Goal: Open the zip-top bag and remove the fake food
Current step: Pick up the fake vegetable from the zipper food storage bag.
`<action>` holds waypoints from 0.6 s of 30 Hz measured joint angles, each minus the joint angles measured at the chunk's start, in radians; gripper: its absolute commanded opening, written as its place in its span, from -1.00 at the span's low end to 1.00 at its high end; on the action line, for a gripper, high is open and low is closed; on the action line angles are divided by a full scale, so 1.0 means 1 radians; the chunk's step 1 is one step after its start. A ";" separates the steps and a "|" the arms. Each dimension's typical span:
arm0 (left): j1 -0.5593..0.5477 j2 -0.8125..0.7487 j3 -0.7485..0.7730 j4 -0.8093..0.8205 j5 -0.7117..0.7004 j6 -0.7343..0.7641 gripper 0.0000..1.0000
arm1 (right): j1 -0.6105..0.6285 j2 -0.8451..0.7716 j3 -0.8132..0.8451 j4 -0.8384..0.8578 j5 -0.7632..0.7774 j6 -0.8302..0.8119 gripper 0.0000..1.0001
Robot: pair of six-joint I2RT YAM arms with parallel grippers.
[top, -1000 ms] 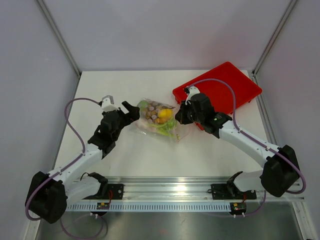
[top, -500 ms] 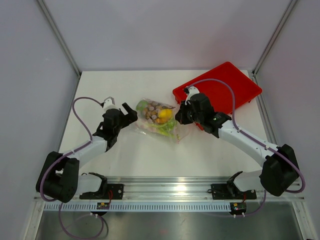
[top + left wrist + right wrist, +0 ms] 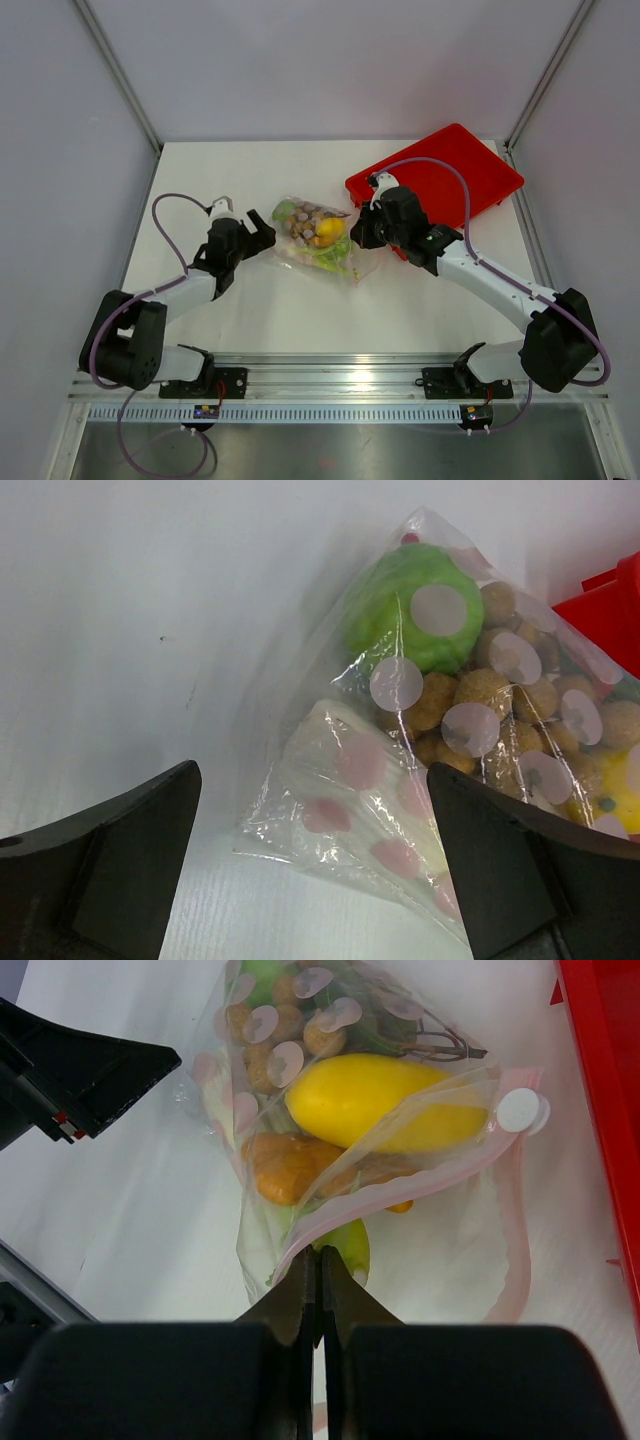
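Note:
The zip-top bag [image 3: 315,238] lies mid-table, clear with pale dots, its pink zip strip [image 3: 420,1185] facing right and gaping. Inside it the fake food shows: a green round fruit [image 3: 415,610], tan balls [image 3: 480,690], a yellow piece [image 3: 375,1100] and an orange piece [image 3: 285,1165]. My right gripper [image 3: 320,1257] is shut on the near lip of the zip strip; in the top view the right gripper [image 3: 358,238] sits at the bag's right end. My left gripper [image 3: 312,780] is open, its fingers [image 3: 130,850] straddling the bag's left corner low over the table; the left gripper [image 3: 262,230] shows there from above.
A red tray [image 3: 450,175] lies tilted at the back right, its edge [image 3: 600,1090] close beside the bag's mouth. White table surface [image 3: 250,170] lies left of and behind the bag. Grey walls enclose three sides.
The left arm has dropped and stretched lower toward the table, its gripper staying at the bag's left corner. The right arm and the bag have not moved.

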 measured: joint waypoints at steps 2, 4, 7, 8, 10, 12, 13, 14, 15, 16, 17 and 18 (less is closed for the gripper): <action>0.008 0.011 0.000 0.016 0.007 0.008 0.98 | 0.000 0.000 0.000 0.000 0.000 0.000 -1.00; 0.013 0.028 0.001 0.042 0.018 0.015 0.96 | 0.000 0.000 0.000 0.000 -0.001 0.000 -1.00; 0.021 0.076 0.019 0.063 0.036 0.022 0.86 | 0.000 0.000 0.000 0.000 -0.008 0.000 -1.00; 0.024 0.098 0.029 0.064 0.043 0.023 0.82 | 0.000 0.000 0.000 0.000 -0.010 0.000 -1.00; 0.033 0.144 0.047 0.083 0.068 0.025 0.70 | 0.000 0.000 0.000 0.000 -0.018 0.000 -1.00; 0.042 0.177 0.055 0.106 0.095 0.024 0.56 | -0.001 0.000 0.000 0.000 -0.020 0.000 -1.00; 0.048 0.192 0.055 0.116 0.108 0.021 0.50 | -0.001 0.000 0.000 0.000 -0.023 0.000 -1.00; 0.051 0.203 0.055 0.124 0.121 0.020 0.44 | -0.001 0.000 0.000 0.000 -0.024 0.000 -1.00; 0.055 0.209 0.055 0.131 0.133 0.020 0.28 | -0.001 0.001 0.000 0.000 -0.024 0.000 -1.00; 0.057 0.214 0.055 0.138 0.143 0.016 0.22 | -0.001 0.001 0.000 0.000 -0.025 0.000 -1.00; 0.059 0.217 0.055 0.145 0.151 0.016 0.12 | -0.001 0.001 0.000 0.000 -0.025 0.000 -1.00; 0.060 0.220 0.056 0.153 0.160 0.013 0.02 | -0.001 0.002 0.000 0.000 -0.026 0.000 -1.00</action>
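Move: The empty, pink-dotted film at the bag's closed end lies about 3 cm ahead of the open left gripper, 3 cm to its right and some 4 cm below. Inside the bag, the green ball sits roughly 9 cm ahead and 4 cm right, and the brown balls about 5 cm ahead and 9 cm right. From the right gripper, shut at the bag's open rim, that film is some 17 cm left and 5 cm ahead, about 12 cm lower. Bring the left gripper forward and down, about 2.5 cm each way and easing slightly right, so the film at the bag's closed end comes between its fingertips. Partway in, start closing the wide-open fingers to a bit over half open, turning the wrist some 5 degrees clockwise. Keep the right gripper shut and nearly still at the open rim. ##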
